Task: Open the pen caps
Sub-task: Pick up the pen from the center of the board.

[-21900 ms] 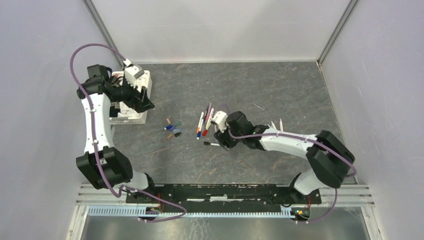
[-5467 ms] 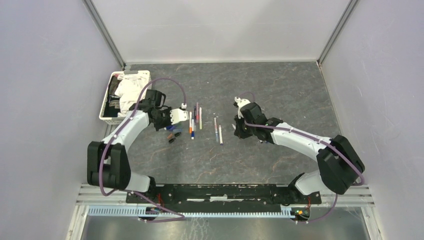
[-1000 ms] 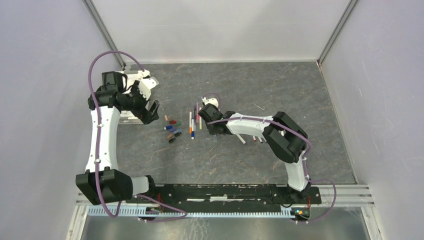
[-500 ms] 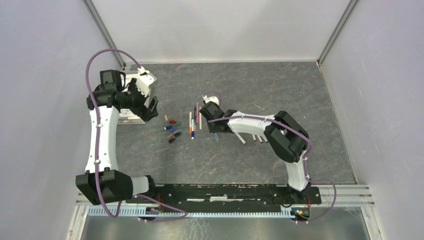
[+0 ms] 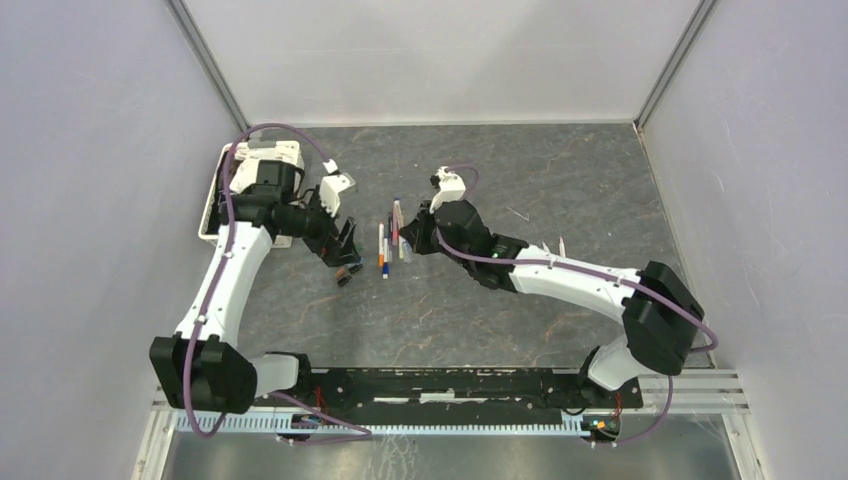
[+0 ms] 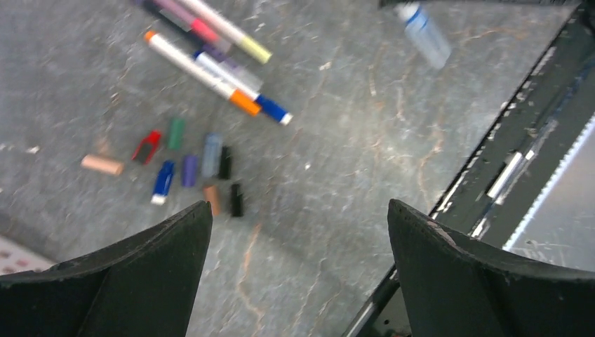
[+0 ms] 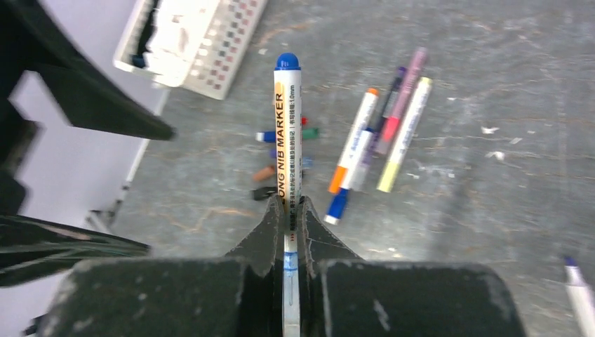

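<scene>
My right gripper (image 7: 289, 203) is shut on a white marker (image 7: 288, 126) with a blue end, which points away from the wrist toward the left arm. In the top view this gripper (image 5: 412, 238) is beside the row of pens (image 5: 384, 246). My left gripper (image 6: 298, 205) is open and empty, hovering above the table; in the top view it (image 5: 338, 245) covers most of the pen caps (image 5: 346, 273). The loose caps (image 6: 189, 168), red, green, blue, purple, black and orange, lie in a cluster; they also show behind the held marker in the right wrist view (image 7: 270, 172).
Several capped pens (image 6: 210, 67) lie side by side past the caps, and also show in the right wrist view (image 7: 382, 133). A white tray (image 5: 212, 205) of cloth stands at the far left, by the wall. A few loose pens (image 5: 560, 246) lie right of the right arm.
My left gripper has swung right from beside the tray to above the caps. My right arm has changed pose and its gripper now holds the marker beside the pen row.
</scene>
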Robot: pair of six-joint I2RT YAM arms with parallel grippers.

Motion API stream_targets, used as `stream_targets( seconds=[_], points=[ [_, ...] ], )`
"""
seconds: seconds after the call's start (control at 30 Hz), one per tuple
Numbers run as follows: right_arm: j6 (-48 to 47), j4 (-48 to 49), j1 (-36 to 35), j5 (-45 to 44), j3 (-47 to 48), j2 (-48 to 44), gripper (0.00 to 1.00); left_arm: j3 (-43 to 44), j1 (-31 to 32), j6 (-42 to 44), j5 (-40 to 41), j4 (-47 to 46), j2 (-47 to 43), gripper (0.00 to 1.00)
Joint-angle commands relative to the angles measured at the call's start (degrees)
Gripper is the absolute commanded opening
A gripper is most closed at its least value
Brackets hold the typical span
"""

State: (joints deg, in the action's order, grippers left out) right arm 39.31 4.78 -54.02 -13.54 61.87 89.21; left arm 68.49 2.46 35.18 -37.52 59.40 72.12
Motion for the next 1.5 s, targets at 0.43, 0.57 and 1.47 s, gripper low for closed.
stream_targets(
  seconds=[0.43, 0.57, 1.47],
  points=[
    [13.19, 17.81, -5.37, -2.73, 0.21, -3.05, 0.00, -4.83, 9.04, -20.22, -13.10, -15.40, -4.83, 0.98],
    [13.27, 18.48, -6.57, -3.48, 0.89, -2.42, 0.00, -5.39, 9.23, -21.75, -14.33, -16.87, -3.50, 0.93],
    [4.11, -2.24, 0.86, 4.38, 9.33, -5.21, 0.44, -1.94, 9.35, 8.95, 3.35, -1.58, -3.77, 0.02]
  ],
)
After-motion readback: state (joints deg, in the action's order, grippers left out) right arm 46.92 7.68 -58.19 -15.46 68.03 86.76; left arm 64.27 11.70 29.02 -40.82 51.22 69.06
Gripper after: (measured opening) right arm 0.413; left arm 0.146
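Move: About 12 cm to the left hand's right, 2 cm ahead and 2 cm lower is the marker, held by the right fingers with its clear capped end towards the left hand's side. The open left gripper is thus some 12 cm to the right hand's left and 2 cm back, at the same height. On the table about 18 cm below, the marker row lies roughly 6 cm ahead and 8 cm right of the left hand, the loose caps about 3 cm ahead and 3 cm left of it. Handing the marker over: the right hand, still pinching it, rises about 7.5 cm while easing left and a little back, rolling some 20 degrees left side up. The open left hand goes about 8 cm right and slightly up, rolls, and shuts on the clear capped end; the right fingers then open. At the end the left starts back left and down with the marker, while the right rises slightly. ##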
